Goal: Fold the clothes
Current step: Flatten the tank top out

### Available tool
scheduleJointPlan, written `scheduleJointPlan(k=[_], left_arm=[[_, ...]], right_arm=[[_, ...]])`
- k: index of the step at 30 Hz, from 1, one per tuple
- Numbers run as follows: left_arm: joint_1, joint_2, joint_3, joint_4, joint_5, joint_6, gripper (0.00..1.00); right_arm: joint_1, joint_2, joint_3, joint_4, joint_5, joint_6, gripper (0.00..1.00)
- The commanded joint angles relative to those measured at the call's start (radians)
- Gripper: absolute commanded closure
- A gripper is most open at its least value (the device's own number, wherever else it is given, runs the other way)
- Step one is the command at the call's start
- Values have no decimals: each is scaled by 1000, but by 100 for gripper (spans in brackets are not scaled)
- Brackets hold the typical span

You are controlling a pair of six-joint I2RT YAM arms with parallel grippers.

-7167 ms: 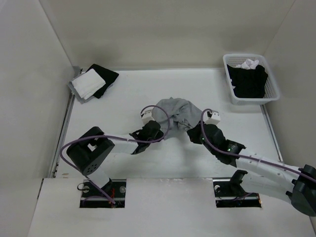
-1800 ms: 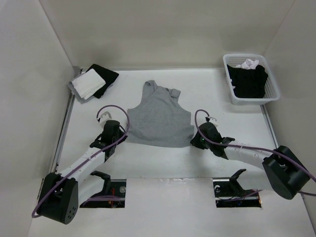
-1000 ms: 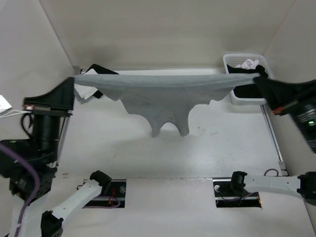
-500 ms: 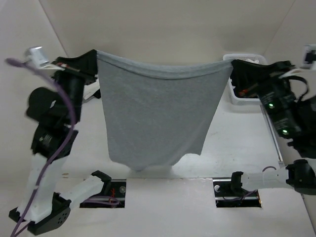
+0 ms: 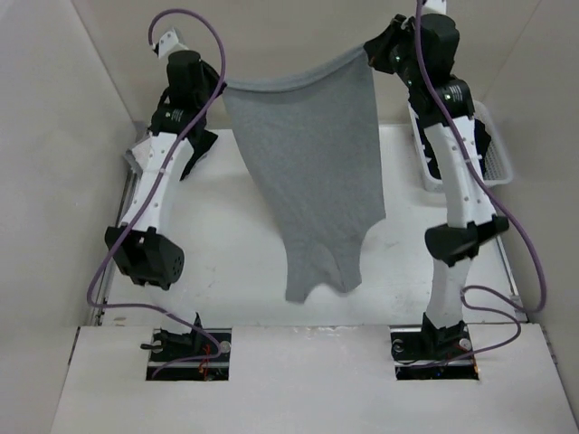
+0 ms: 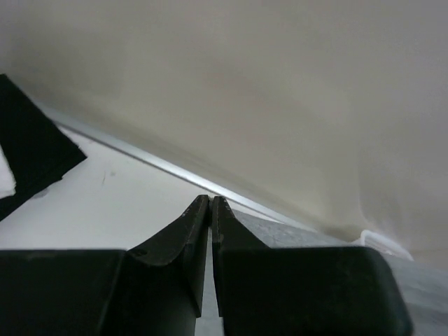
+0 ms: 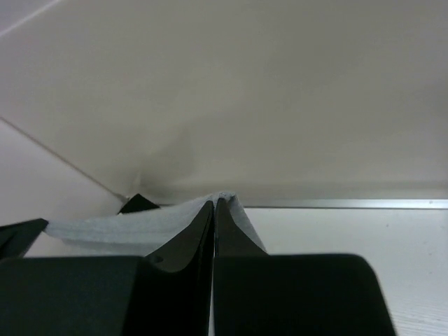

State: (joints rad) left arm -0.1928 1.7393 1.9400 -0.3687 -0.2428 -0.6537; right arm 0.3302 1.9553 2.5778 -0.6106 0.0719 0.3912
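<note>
The clothes, one light grey sleeveless top (image 5: pixel 317 172), hang in the air, stretched between both raised arms. The hem is on top and the straps dangle just above the table near its front. My left gripper (image 5: pixel 221 88) is shut on the left hem corner. In the left wrist view the fingers (image 6: pixel 211 201) are pressed together, with grey fabric (image 6: pixel 297 229) running off to their right. My right gripper (image 5: pixel 368 52) is shut on the other corner. In the right wrist view the cloth (image 7: pixel 105 227) peaks over the closed fingertips (image 7: pixel 218 201).
A white basket (image 5: pixel 499 161) with dark garments stands at the back right, partly behind the right arm. A black garment (image 5: pixel 201 143) lies at the back left behind the left arm, also seen as a black garment (image 6: pixel 28 143) from the left wrist. Walls close in on three sides.
Both grippers have just come down and swung toward the back wall, drawing closer together. The top now hangs narrower and tilted, with its lower end farther from the near edge.
</note>
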Motion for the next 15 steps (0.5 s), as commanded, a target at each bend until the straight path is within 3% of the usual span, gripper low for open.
scheduleJointPlan(k=[1,6,11,15], left_arm=[[25,-14,224,-1,63,-6,100],[29,-52,281,8,74,2,100],[28,-190,160,68,65,9,100],[26,-308,-19,115,51,29,100]], right_arm=[[-35,1,228,-74,-141,87,100],[-49,-130,94,44,-162,124,100],[-24,-223,39,23,-164,107,100],[11,-422,-352,92,-112,90,100]])
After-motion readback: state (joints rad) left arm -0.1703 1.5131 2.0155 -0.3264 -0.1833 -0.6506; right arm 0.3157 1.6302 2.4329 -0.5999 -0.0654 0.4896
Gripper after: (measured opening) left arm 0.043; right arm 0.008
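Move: Out over the middle of the table, both hands still pinch the tank top's hem corners. The open table they will lay it on is roughly 41 cm below the left hand, 7 back and 18 right; from the right hand, 51 below, 5 back and 17 left. The folded stack is about 18 cm ahead and 25 left of the left hand, 38 below; the basket some 17 ahead and 37 right of the right hand, 43 below. Snapping the hem back and up, both hands keep their pinch: after a small forward reach the left rises about 15 cm while drawing back 9, its fingers tipping up some 20 degrees. The right first nudges forward and down, then whips back and up harder, spreading slightly from the left and turning a little counter-clockwise. ##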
